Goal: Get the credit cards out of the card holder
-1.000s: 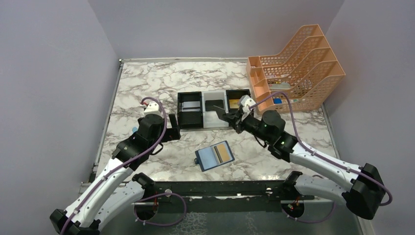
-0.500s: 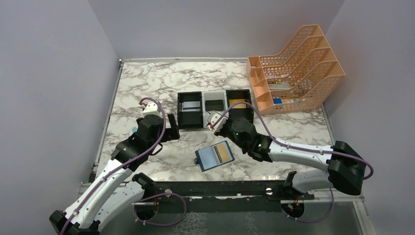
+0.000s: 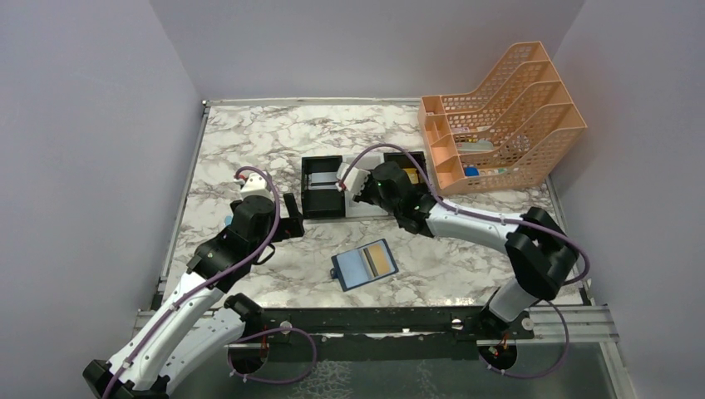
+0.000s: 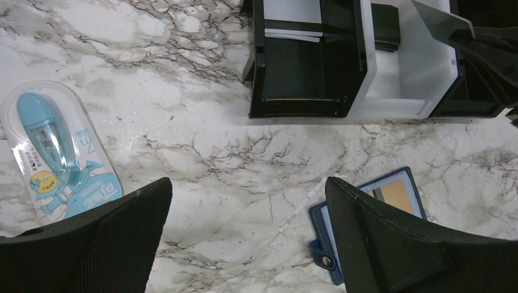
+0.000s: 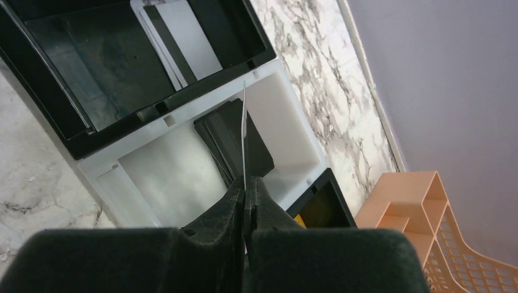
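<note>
The card holder (image 3: 364,264) lies open on the marble near the front, navy with pale pockets, and a gold credit card (image 3: 381,258) shows in its right pocket. My right gripper (image 3: 359,191) hovers over the white tray (image 5: 183,177), shut on a thin dark credit card (image 5: 244,131) that I see edge-on. More black cards (image 5: 235,143) lie in that tray. My left gripper (image 4: 247,189) stands open above bare marble just left of the card holder (image 4: 321,235), holding nothing.
Three small trays sit in a row: a black tray (image 3: 322,187) with silver cards, the white one, and a black tray (image 3: 407,170) with gold cards. A peach mesh file rack (image 3: 499,116) stands at the back right. A blue correction-tape pack (image 4: 55,152) lies left.
The right arm has folded and swung its gripper leftward, now over the white tray, still shut on the card. The left arm has hardly moved.
</note>
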Robot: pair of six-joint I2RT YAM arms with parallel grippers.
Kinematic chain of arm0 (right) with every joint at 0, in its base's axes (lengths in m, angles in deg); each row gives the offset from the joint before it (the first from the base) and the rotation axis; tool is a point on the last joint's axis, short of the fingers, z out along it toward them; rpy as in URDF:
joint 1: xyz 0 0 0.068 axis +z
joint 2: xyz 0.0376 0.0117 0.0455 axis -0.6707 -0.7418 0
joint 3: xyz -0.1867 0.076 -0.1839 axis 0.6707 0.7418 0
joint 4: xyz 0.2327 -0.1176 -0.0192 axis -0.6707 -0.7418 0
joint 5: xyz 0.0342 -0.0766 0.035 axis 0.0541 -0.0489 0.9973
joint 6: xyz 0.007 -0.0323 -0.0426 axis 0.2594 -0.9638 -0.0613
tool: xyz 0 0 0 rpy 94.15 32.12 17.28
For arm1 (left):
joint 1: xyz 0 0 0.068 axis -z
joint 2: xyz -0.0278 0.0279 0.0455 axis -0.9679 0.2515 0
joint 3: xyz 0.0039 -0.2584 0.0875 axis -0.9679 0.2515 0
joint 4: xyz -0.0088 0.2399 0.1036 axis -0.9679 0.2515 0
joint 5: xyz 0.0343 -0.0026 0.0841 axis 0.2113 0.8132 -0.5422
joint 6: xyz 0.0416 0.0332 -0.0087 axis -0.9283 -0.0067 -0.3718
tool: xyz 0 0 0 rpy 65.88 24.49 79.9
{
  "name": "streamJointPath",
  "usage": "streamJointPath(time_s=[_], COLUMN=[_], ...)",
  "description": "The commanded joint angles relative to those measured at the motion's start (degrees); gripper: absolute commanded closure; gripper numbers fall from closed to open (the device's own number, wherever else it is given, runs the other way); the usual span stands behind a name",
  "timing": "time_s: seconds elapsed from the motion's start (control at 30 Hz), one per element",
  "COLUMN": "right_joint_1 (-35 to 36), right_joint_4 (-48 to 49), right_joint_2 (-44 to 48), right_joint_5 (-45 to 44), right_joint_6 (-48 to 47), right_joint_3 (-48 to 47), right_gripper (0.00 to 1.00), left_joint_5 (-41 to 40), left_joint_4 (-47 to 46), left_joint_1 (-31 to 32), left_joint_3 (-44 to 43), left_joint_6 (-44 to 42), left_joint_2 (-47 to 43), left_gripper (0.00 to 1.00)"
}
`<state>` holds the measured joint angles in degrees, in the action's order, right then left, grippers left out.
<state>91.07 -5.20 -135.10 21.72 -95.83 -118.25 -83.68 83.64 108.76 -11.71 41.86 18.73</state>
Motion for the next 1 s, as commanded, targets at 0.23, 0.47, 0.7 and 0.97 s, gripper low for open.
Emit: streamJointPath(time_s=[0.23,0.47,0.7,0.97], right_joint_1=[-2.60,-4.52,-5.09,-5.31], right_joint_4=[0.97,0.67,-0.25,-0.98], right_joint_2=[-12.61,-16.86,-20.39,-23.34], right_joint_5=[-1.64,-3.95,-3.26,-2.78], right_joint_6=[-4.73,-7.09,-9.74,-11.62], right_joint_3=[-7.80,-11.14,-13.16,-15.68], right_gripper=[0.99,0.99,0.99,0.97], left_joint_5=[-1.40,-1.32,-1.33,-1.22], left_joint_4=[0.37,0.28,0.26,0.29], left_joint_1=[-0.36,-0.36,-0.37,-0.36], left_joint_3=[0.43,0.42,0.43,0.35], left_joint_6=[-0.65,-0.83,-0.94,-0.98], left_joint_2=[-0.78,-0.47,-0.44,-0.60], left_gripper=[0.01,0.01,0.01,0.01])
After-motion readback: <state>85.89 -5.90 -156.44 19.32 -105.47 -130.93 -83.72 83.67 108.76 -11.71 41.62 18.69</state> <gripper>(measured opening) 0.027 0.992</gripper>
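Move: The black cards in the white middle tray, where the held card is going, lie about 9 cm ahead of the right hand, 3 cm to its left and 12 cm below. The grey cards in the left tray are some 11 cm left of the black ones, the yellow card about 11 cm right and 1 cm farther out; the open card holder lies roughly 24 cm nearer than the black cards. From the left hand, the black cards are about 17 cm ahead, 20 cm right and 16 cm below. Still pinching the card by its end, the right hand carries it down about 8 cm and forward some 7 cm into the white tray, towards the black cards. It sinks and advances together, runs nearly level midway, then goes straight down at the end, its left side rolling down about 15 degrees. The fingers stay shut, the grip slackening only at the very last. ##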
